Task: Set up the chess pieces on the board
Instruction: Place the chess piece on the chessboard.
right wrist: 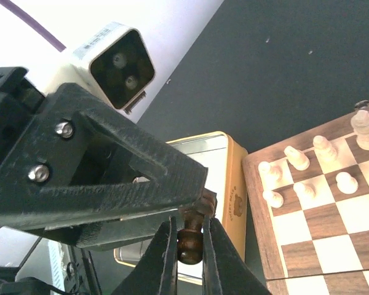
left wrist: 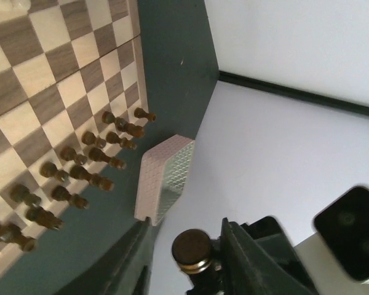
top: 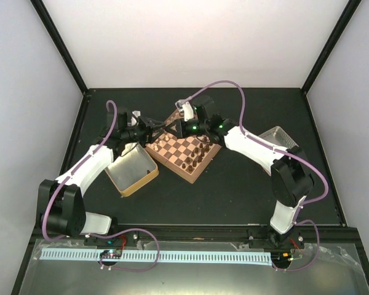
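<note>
A dark brown chess piece [right wrist: 189, 246] hangs in the air between both grippers, off the far left corner of the board [top: 194, 178]. My right gripper [right wrist: 189, 224] is shut on its stem. The piece's round base [left wrist: 192, 249] sits between the fingers of my left gripper [left wrist: 186, 227], against the right finger, with a gap to the left finger, so that gripper is open. Two rows of dark chess pieces [left wrist: 80, 166] stand along one edge of the board [left wrist: 49, 74]. Pale pieces [right wrist: 313, 166] stand on the opposite side. In the top view the two grippers [top: 170, 128] meet tip to tip.
A yellow-rimmed tin [top: 132, 169] lies left of the board, below the left gripper. A white mesh tray [top: 278, 138] sits at the right behind the right arm. A white mesh tray [left wrist: 166, 178] stands just beyond the board's dark-piece edge. Black frame posts border the table.
</note>
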Tool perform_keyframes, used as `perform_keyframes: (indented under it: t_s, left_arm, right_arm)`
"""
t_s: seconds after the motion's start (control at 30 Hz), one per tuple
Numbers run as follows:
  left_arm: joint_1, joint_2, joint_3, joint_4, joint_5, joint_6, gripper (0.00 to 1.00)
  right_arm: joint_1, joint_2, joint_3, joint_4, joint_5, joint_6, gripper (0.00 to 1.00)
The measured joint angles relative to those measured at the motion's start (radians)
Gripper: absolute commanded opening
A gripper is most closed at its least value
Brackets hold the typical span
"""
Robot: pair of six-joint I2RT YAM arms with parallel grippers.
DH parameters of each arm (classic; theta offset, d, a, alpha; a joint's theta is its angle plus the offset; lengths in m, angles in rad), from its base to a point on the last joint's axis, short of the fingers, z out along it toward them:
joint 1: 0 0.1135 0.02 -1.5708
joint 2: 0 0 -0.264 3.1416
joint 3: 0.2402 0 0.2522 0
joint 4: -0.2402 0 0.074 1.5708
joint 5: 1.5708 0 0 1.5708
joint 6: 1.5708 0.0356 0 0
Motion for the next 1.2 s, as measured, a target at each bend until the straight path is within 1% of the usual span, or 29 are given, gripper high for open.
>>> perform_keyframes:
  t_s: [0.1,0.13,0.23,0.33,0.5,0.57,0.63,0.73,0.93,1.2]
  left_arm:
    - [0.0,-0.005,0.0,-0.008,-0.011,0.03,0.55]
    - [0.0,-0.01,0.0,-0.013,-0.023,0.05,0.59]
    - [0.0,-0.042,-0.001,-0.043,-0.076,0.117,0.64]
    - [0.003,-0.098,-0.002,-0.086,-0.143,0.224,0.65]
    - [0.008,-0.153,-0.001,-0.156,-0.258,0.439,0.67]
    - [0.009,-0.162,-0.001,-0.192,-0.302,0.526,0.67]
    - [0.009,-0.171,-0.001,-0.22,-0.337,0.6,0.68]
    - [0.01,-0.183,-0.001,-0.253,-0.376,0.692,0.68]
    - [0.01,-0.197,-0.002,-0.304,-0.442,0.831,0.68]
    - [0.01,-0.254,-0.024,-0.311,-0.525,0.924,0.69]
  right_arm:
    - [0.001,0.0,0.026,-0.045,0.029,-0.005,0.01]
    - [-0.002,0.0,0.036,-0.069,0.042,-0.012,0.01]
    - [-0.02,0.0,0.059,-0.15,0.081,-0.037,0.01]
    - [-0.065,0.0,0.072,-0.254,0.134,-0.073,0.01]
    - [-0.19,0.002,0.092,-0.439,0.238,-0.14,0.02]
    - [-0.233,0.016,0.122,-0.505,0.28,-0.167,0.02]
    - [-0.268,0.06,0.188,-0.576,0.332,-0.2,0.02]
    - [-0.274,0.146,0.299,-0.671,0.378,-0.243,0.02]
    - [-0.263,0.336,0.499,-0.843,0.42,-0.303,0.03]
    - [-0.262,0.483,0.682,-1.012,0.425,-0.333,0.03]
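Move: Out towards the board's right-hand corner lies the right hand's goal, an empty pawn square about 10 cm ahead, 17 cm to its right and 16 cm below. The dark corner piece stands some 4 cm right of that square, level with it; the light pieces are about 10 cm ahead of the hand and 2 cm right, 17 cm down. From the left hand, at the same handover spot, the square is about 10 cm ahead and 18 cm right, 16 cm lower. Carrying the dark pawn away from the handover, the right hand sweeps about 17 cm right and 10 cm forward across the board, sinking as it goes, then drops nearly straight down towards the empty squares by the corner piece. Its shut fingers keep the pawn's head and turn some 50 degrees to point down. The left hand opens, lets go of the pawn and draws about 9 cm left, its fingers swinging forward. ##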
